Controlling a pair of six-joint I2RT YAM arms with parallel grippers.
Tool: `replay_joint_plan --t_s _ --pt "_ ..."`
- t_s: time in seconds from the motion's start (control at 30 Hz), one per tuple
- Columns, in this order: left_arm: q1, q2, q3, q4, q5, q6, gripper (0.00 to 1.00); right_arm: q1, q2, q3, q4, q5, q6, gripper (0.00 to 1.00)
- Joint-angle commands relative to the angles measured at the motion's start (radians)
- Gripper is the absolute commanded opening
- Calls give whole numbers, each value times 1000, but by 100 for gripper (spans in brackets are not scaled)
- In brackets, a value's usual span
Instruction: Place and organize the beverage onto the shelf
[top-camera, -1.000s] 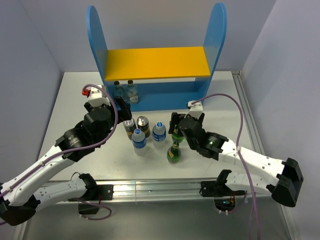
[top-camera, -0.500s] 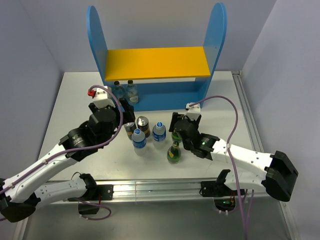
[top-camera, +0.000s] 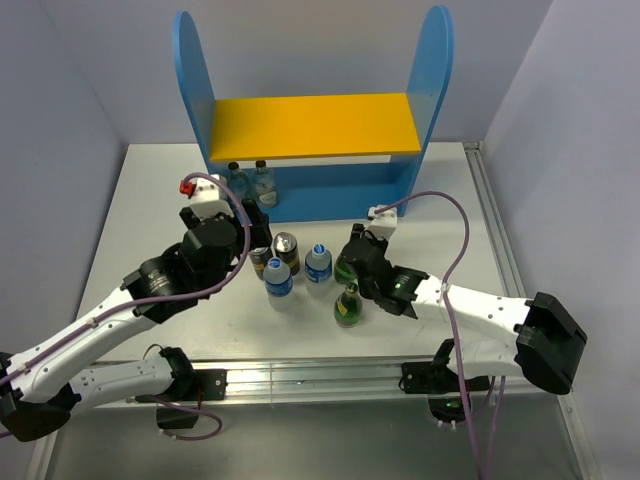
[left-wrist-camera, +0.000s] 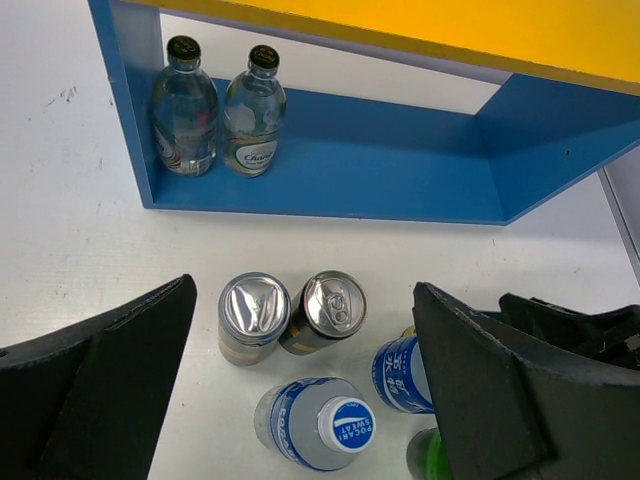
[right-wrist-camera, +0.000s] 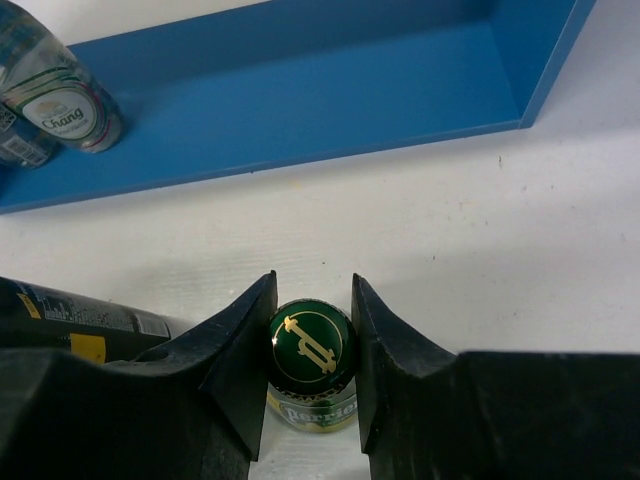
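The shelf (top-camera: 315, 125) stands at the back; two clear glass bottles (left-wrist-camera: 183, 108) stand at the left end of its blue lower tier (left-wrist-camera: 380, 160). On the table in front are two dark cans (left-wrist-camera: 328, 310), two blue-labelled water bottles (left-wrist-camera: 315, 425) and two green bottles. My right gripper (right-wrist-camera: 311, 335) is shut on the cap of one upright green bottle (right-wrist-camera: 311, 346). The other green bottle (top-camera: 348, 305) stands just nearer. My left gripper (left-wrist-camera: 305, 300) hangs open above the cans, holding nothing.
The drinks stand close together in a cluster (top-camera: 300, 270) between the two arms. A metal rail (top-camera: 490, 210) runs along the table's right edge. Walls close in on both sides. A purple cable (top-camera: 445, 200) loops above the right arm.
My right gripper has come down over the green bottle and shut on its cap. The left arm has edged to the right, its jaws still open.
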Motion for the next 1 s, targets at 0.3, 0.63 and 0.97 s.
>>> replay_joint_plan --t_s 0.3,0.63,0.97 --pt "-21 -5 6 1 -39 7 97 1 -210 322 -169 128 -174 0" --pt "-23 -19 4 -2 -39 5 97 -40 -89 791 -106 123 -566 0" --pt "-24 -29 0 4 -27 7 97 -317 257 1319 -265 -112 -573 0"
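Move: The right gripper already holds the green bottle by its neck; its goal, the right-hand part of the yellow shelf, lies about 22 cm ahead, 10 cm to the right and 14 cm up. The blue side panel stands some 5 cm to the right of that spot. The nearer white-capped bottle is about 6 cm left and 1 cm back, the second green bottle 8 cm straight back. From the left hand, the shelf spot is about 26 cm ahead, 25 cm right, roughly level. Keep the right fingers shut on the green bottle's neck and lift it off the table, easing a little back and right, then fast and nearly straight up, about 37 cm. Tip the fingers upward some 25 degrees on the way, turn slightly clockwise, and finish by swinging some 8 cm forward before the yellow shelf's right end. ##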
